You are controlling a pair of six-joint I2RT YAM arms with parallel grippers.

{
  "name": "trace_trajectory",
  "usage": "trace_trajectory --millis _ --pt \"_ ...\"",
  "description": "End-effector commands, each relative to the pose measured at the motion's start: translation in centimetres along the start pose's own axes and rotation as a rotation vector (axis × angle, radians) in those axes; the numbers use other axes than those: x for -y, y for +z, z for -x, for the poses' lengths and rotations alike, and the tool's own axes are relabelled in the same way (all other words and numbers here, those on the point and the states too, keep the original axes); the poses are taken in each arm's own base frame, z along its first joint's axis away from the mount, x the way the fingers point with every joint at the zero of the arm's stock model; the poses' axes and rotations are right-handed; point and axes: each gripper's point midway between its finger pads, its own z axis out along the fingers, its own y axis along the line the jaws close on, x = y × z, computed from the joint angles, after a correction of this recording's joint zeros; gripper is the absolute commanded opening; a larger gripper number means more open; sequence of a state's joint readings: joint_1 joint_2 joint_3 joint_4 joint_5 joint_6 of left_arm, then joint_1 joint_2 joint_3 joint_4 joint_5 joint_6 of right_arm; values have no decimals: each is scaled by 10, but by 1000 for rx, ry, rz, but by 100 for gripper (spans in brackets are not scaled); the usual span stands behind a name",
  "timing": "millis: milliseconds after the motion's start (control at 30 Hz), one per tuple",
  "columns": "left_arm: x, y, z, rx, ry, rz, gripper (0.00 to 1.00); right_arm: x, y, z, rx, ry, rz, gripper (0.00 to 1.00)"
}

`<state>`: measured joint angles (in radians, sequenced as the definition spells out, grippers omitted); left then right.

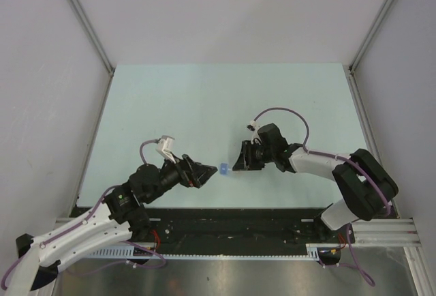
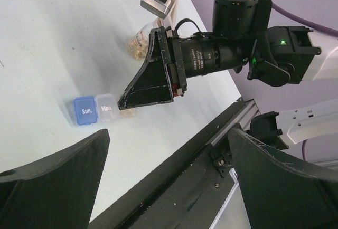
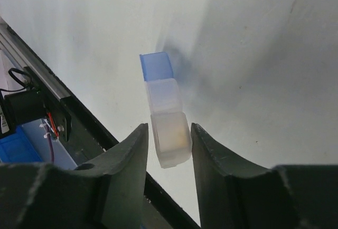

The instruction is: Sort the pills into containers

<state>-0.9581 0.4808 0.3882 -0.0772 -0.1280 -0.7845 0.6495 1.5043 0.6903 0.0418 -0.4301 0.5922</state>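
Observation:
A small strip of pill containers (image 1: 223, 169) lies on the pale table between both grippers. Its blue lid reads "Sun." (image 2: 84, 110) and the clear one beside it "Mon." (image 2: 107, 107). The third clear compartment (image 3: 170, 134) has an orange-tan look inside; single pills cannot be told apart. My right gripper (image 3: 169, 129) straddles this compartment, with a thin gap showing on each side, so it is open. A round clear jar with orange-tan contents (image 2: 140, 41) stands behind the right gripper (image 2: 124, 105). My left gripper (image 2: 169, 134) hangs wide open and empty, just left of the strip.
The black rail (image 2: 211, 150) runs along the table's near edge, close below both grippers. The right arm's wrist body (image 2: 211, 55) reaches across above the jar. Grey walls (image 1: 48, 71) enclose the table on the left, right and back.

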Motion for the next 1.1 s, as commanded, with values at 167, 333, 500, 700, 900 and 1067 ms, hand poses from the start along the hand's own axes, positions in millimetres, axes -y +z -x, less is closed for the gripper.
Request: trace_trajectory --millis 167,333,500,700,900,1067 --pt "2 1 -2 -4 7 -15 100 9 6 14 28 -18 -55 55" --pt "1 0 -3 -2 -4 -10 100 11 6 16 34 -26 -74 63" --pt "-1 0 -3 0 -5 -8 100 19 3 17 38 -35 -121 67" --pt "-1 0 -3 0 -7 -4 100 16 -10 28 89 -71 -150 69" --pt "-2 1 -1 4 12 5 100 -4 -40 46 183 -145 -136 70" --pt "-5 5 0 -5 37 32 100 -35 -80 55 275 -238 -76 70"
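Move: The right fingers are still around the Tues end of the pill organizer; its middle lies about 3 cm to that hand's left, level with it fore and aft and some 2 cm below. The pill bottle stands roughly 9 cm ahead and 11 cm to the right of the same hand. From the wide-open left hand the organizer is about 8 cm ahead, 4 cm to the right and 16 cm down. The right hand sinks about 2 cm towards the table while its fingers, already starting to loosen, spread to roughly two-thirds open and let go of the organizer's Tues end, easing a little to the right and forward. It then lifts quickly, some 6 cm, still drifting right and slightly forward away from the organizer, the wrist tilting about 10 degrees and the fingers staying open. ##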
